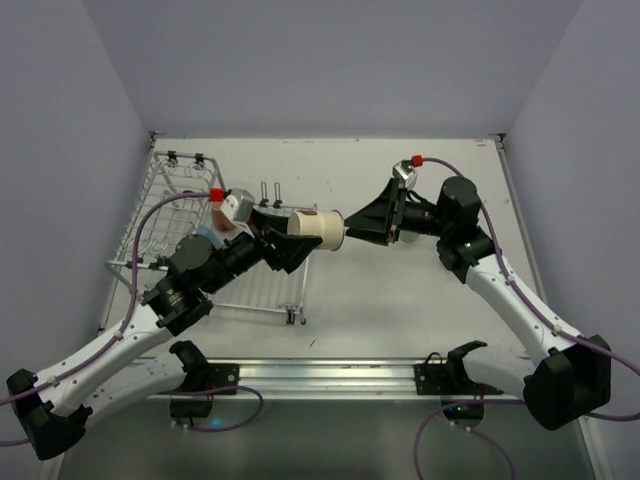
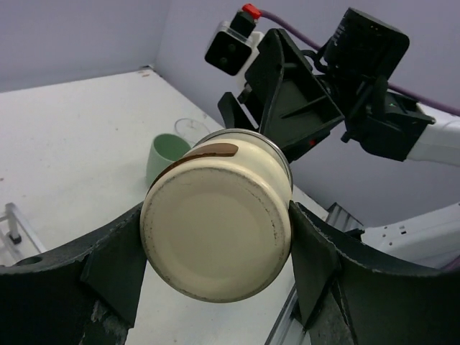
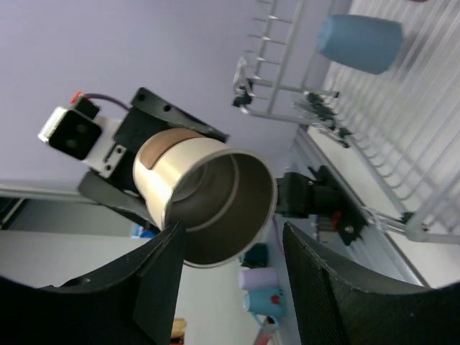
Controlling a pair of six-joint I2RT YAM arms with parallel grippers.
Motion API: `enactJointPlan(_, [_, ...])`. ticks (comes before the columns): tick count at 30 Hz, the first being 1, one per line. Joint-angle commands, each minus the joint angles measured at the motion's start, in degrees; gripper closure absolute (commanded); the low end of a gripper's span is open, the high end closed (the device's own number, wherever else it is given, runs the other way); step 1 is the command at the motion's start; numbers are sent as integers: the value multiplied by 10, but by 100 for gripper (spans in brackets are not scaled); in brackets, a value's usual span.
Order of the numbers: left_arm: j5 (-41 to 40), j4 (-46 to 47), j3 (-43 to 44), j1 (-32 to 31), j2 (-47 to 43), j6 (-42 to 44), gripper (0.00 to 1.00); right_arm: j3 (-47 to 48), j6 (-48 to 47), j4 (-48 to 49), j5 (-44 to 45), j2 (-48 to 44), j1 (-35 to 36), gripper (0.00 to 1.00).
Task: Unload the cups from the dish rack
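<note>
My left gripper [image 1: 291, 238] is shut on a cream cup [image 1: 318, 228] with a brown patch. It holds the cup sideways in the air, just right of the dish rack [image 1: 160, 215]. In the left wrist view the cup's base [image 2: 219, 226] sits between both fingers. My right gripper [image 1: 352, 230] is open and faces the cup's mouth [image 3: 208, 201]. Its fingers [image 3: 162, 284] stand at either side of the rim, and the right one is clearly apart from it. A blue cup [image 3: 359, 42] lies in the rack [image 3: 402, 144].
A pale green cup [image 2: 167, 154] and a clear cup [image 2: 190, 129] stand on the white table below the right gripper. The metal rail [image 1: 320, 375] with the arm bases runs along the near edge. Grey walls enclose the table on three sides.
</note>
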Motion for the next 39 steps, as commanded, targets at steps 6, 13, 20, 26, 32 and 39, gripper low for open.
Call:
enactJointPlan(6, [73,132,-12,-2,16,16,100,-13,176,236,-60,5,1,43])
enactJointPlan(13, [68,130,-8,-2,1,17,100,4,116,133,-38,-15,1,44])
enactJointPlan(20, [56,96,12,-2,-31,27,100,-13,92,111,-18,-30,-4,44])
enactJointPlan(26, [55,84,7,-2,-37,30,100,1,81,97,-11,-40,-6,45])
enactJointPlan(32, [63,105,-8,-2,-26,23,100,23,80,92,-10,-49,-7,45])
enactJointPlan(39, [71,125,-12,-2,-7,17,100,27,107,132,-17,-51,-7,46])
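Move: The left hand already holds the cream cup on its side, mouth to the right; the cup's middle is some 4 cm right of and 1 cm ahead of that hand. From the right hand it lies about 8 cm left, level fore and aft, 2 cm higher. The rack's near right corner is roughly 30 cm below the left hand, 2 cm to its left, level fore and aft. The green cup stands about 12 cm ahead, 13 cm right and 28 cm below the right hand. The left fingers keep their hold near the cream cup's base, while the right hand stays open just off its rim, touching nothing that can be seen. The right hand climbs about 5 cm in two stages, easing back slightly as its fingers tip up. The left lifts the cup 4 cm while drawing back a little, tips up slightly, then lets it down just over 1 cm. ##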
